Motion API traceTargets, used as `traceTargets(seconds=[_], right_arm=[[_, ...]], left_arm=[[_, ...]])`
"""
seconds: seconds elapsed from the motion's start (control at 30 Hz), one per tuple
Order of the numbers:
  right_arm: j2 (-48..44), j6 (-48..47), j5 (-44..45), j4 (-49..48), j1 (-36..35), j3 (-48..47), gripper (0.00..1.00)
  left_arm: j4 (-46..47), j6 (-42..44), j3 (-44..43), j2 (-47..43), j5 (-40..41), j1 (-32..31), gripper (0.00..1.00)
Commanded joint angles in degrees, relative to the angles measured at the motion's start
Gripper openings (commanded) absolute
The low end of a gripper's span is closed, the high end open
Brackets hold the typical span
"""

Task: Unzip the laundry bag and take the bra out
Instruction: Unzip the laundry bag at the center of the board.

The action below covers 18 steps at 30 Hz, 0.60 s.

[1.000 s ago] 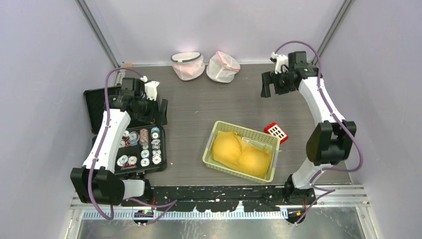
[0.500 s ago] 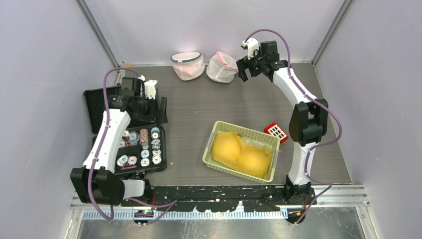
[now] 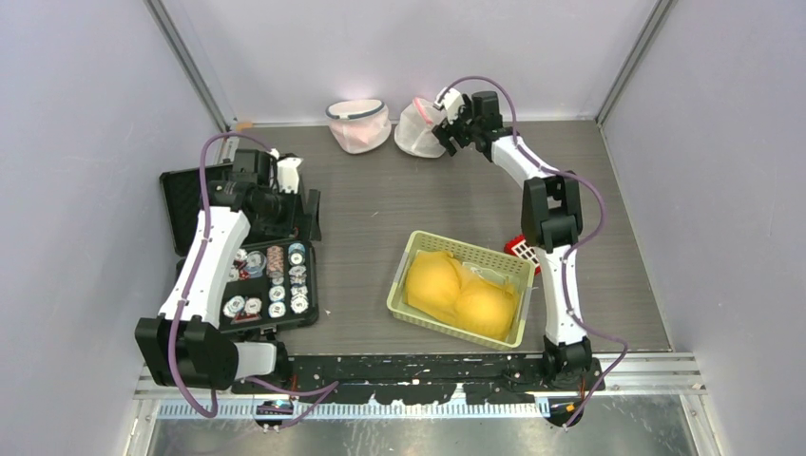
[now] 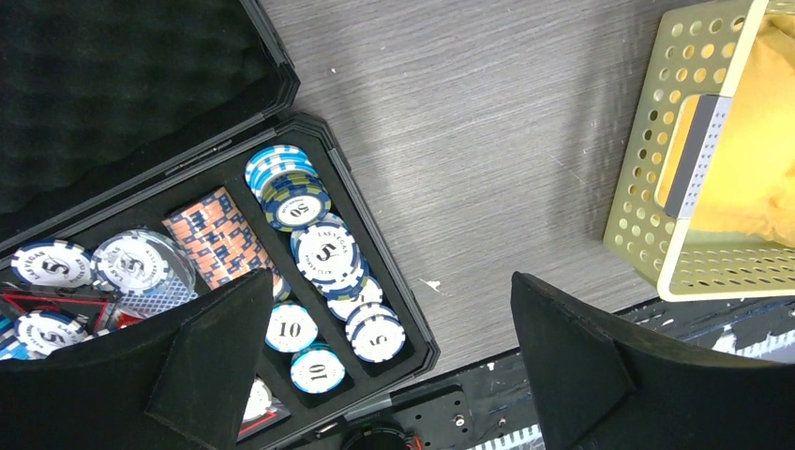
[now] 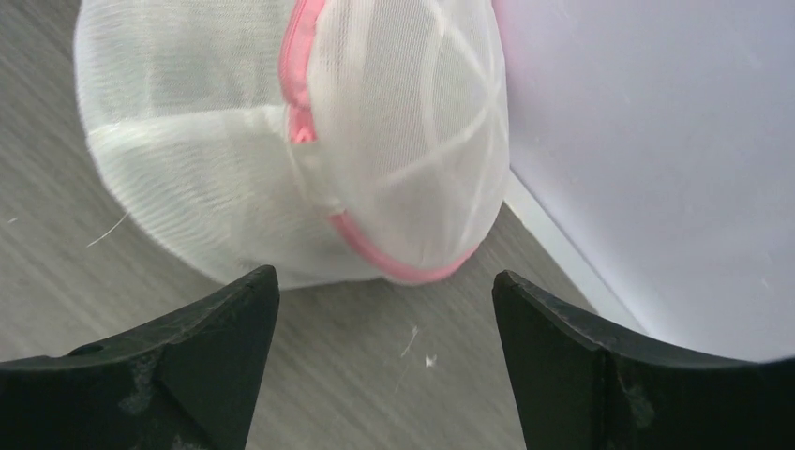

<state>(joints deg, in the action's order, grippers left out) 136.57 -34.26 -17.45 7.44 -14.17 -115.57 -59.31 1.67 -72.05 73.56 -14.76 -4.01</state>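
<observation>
A white mesh laundry bag (image 3: pixel 421 129) with a pink zipper (image 5: pixel 298 75) stands at the back of the table, against the wall. In the right wrist view the bag (image 5: pixel 234 141) fills the upper left, zipped shut, and no bra shows through its mesh. My right gripper (image 3: pixel 447 139) is just right of the bag, open, its jaws (image 5: pixel 384 277) straddling bare table below the bag's lower edge with nothing between them. My left gripper (image 3: pixel 304 211) hovers open over a poker chip case (image 4: pixel 375 309), far from the bag.
A second mesh bag (image 3: pixel 358 124) with a dark rim and pink contents stands left of the first. A green perforated basket (image 3: pixel 407 277) holds yellow padded cloth (image 3: pixel 461 294). A small red and white object (image 3: pixel 526 250) lies beside the right arm. The open chip case (image 3: pixel 181 204) sits at left.
My right arm has swung left along the back wall, from the back right corner to the pink-zippered bag. The left arm has not moved.
</observation>
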Motion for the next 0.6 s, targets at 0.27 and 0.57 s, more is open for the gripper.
traceTargets(seconds=[0.27,0.57], right_arm=[[6.56,-5.84,-2.28,-7.11,-0.8,-10.6,0.69],[3.49,-8.5,-4.7,-6.95,-0.99,-7.8,0.49]], left_arm=[[-1.74,0.9,-4.04,1.53,-1.47,-0.03,1.0],[0.67,1.68,-3.61,-0.21,-3.18,-0.06,1.0]])
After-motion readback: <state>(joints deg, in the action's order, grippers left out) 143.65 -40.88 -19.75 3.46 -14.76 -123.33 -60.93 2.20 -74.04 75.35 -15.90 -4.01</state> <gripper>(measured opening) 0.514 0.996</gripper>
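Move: The right hand, fingers pointing ahead, left and down, has the pink-rimmed laundry bag close in front: its middle is about 5 cm ahead, 4 cm left and 5 cm lower. Its zipper tab lies some 5 cm ahead, 3 cm left and 1 cm below. The blue-rimmed bag stands about 14 cm to the left of the pink-rimmed one and level with it. From the left hand, the pink-rimmed bag is roughly 40 cm ahead, 19 cm right and 15 cm lower. The right hand eases in on the zipper end of the pink-rimmed bag, going about 3 cm forward and 2 cm to the left at nearly constant height, with the forward reach done halfway through. Meanwhile its fingers, a little short of wide open at first, close to about half open around the zipper tab's end of the rim as the wrist tips up a little under 10 degrees; whether the pads touch the cloth yet can't be seen. ##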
